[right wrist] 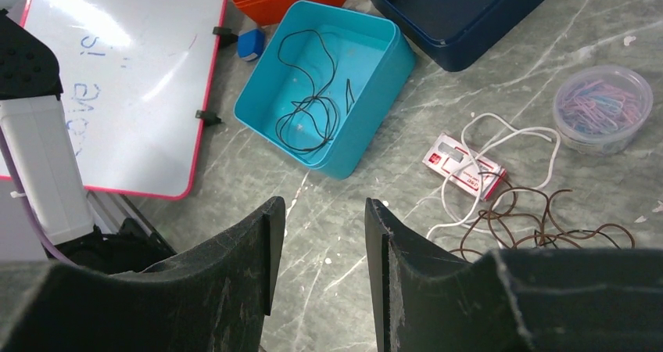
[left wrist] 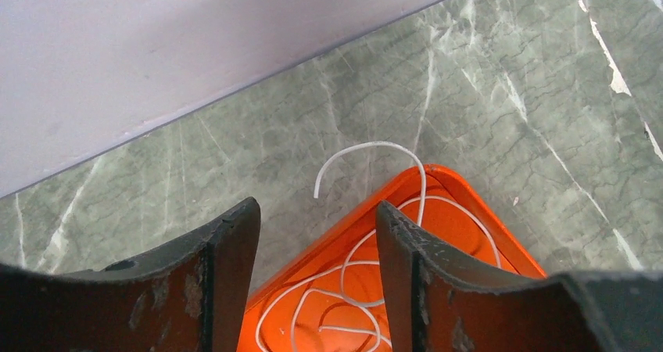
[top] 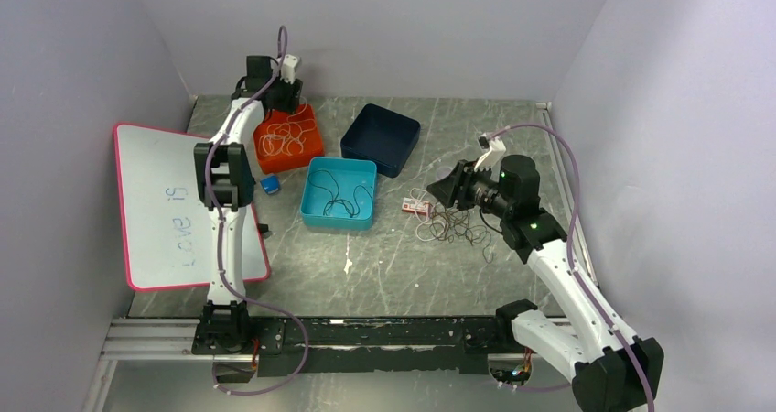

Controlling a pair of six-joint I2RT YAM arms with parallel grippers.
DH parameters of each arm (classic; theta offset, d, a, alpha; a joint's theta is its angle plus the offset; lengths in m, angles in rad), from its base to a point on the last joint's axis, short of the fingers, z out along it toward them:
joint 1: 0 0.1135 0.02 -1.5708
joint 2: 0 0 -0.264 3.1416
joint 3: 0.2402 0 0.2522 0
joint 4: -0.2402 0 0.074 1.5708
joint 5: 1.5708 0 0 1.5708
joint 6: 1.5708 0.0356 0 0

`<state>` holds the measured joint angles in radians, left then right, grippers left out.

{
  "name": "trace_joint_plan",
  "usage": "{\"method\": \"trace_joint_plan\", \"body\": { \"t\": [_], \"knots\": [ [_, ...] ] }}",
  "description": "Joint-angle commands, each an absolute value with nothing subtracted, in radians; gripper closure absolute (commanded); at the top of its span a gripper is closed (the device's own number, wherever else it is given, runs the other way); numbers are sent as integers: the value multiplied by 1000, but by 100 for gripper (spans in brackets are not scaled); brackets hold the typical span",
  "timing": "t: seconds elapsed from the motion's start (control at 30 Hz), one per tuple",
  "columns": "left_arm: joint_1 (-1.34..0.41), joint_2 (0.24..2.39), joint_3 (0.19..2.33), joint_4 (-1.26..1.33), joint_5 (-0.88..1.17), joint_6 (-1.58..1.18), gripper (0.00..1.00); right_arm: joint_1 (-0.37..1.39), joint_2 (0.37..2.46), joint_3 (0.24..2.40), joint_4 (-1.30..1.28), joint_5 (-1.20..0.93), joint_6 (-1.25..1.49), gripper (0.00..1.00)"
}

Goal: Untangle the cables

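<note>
White cables [left wrist: 356, 270] lie looped in the orange tray [left wrist: 469, 211], and one end arches over its rim onto the table. My left gripper [left wrist: 317, 211] hangs open above that tray's corner with nothing between its fingers; in the top view the left gripper [top: 282, 103] is at the back of the orange tray [top: 289, 138]. A black cable [right wrist: 313, 94] lies in the teal tray [right wrist: 375, 78]. A tangle of white cable [right wrist: 508, 133] and brown cable [right wrist: 539, 223] lies on the table. Above the back of that tangle, my right gripper [right wrist: 317, 207] is open and empty.
A small red and white box [right wrist: 465, 164] lies under the tangle, and a clear tub of paper clips [right wrist: 602, 105] stands beside it. A navy tray [top: 381, 137] sits behind the teal one. A whiteboard [top: 174, 206] and a small blue block [top: 270, 185] are at the left.
</note>
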<state>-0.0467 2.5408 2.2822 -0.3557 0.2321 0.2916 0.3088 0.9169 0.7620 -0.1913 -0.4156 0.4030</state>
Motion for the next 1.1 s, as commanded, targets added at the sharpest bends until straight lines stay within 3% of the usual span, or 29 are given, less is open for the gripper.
{"method": "trace_joint_plan", "body": {
  "t": [0.0, 0.13, 0.5, 1.07],
  "knots": [
    [-47, 2567, 2321, -296, 276, 292, 41, 304, 920, 752, -167, -423, 394, 54],
    [-50, 2567, 2313, -275, 302, 285, 49, 304, 921, 748, -166, -422, 395, 54],
    [-58, 2545, 2271, -230, 310, 281, 93, 305, 918, 738, -166, -420, 394, 54],
    [-62, 2367, 2051, -175, 341, 235, 93, 305, 899, 730, -166, -427, 396, 54]
  ]
}}
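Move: The white cable's free end curls over the orange box's far rim by its far-right corner, almost between the open left fingers: about 1 cm ahead, 1 cm right and 1 cm below. From that hand, the orange box's middle lies some 10 cm back and 4 cm left, the navy box 10 cm back and 27 cm right, the teal box 26 cm back and 14 cm right. From the right hand, the cable end is about 38 cm ahead and 40 cm left. Ease the left gripper about 1.5 cm to the right and 1 cm forward at the box's far rim, shutting the fingers as it goes so the tips pinch the white cable near its end. Then, fingers kept shut, draw back about 2 cm towards the inside of the orange box. ##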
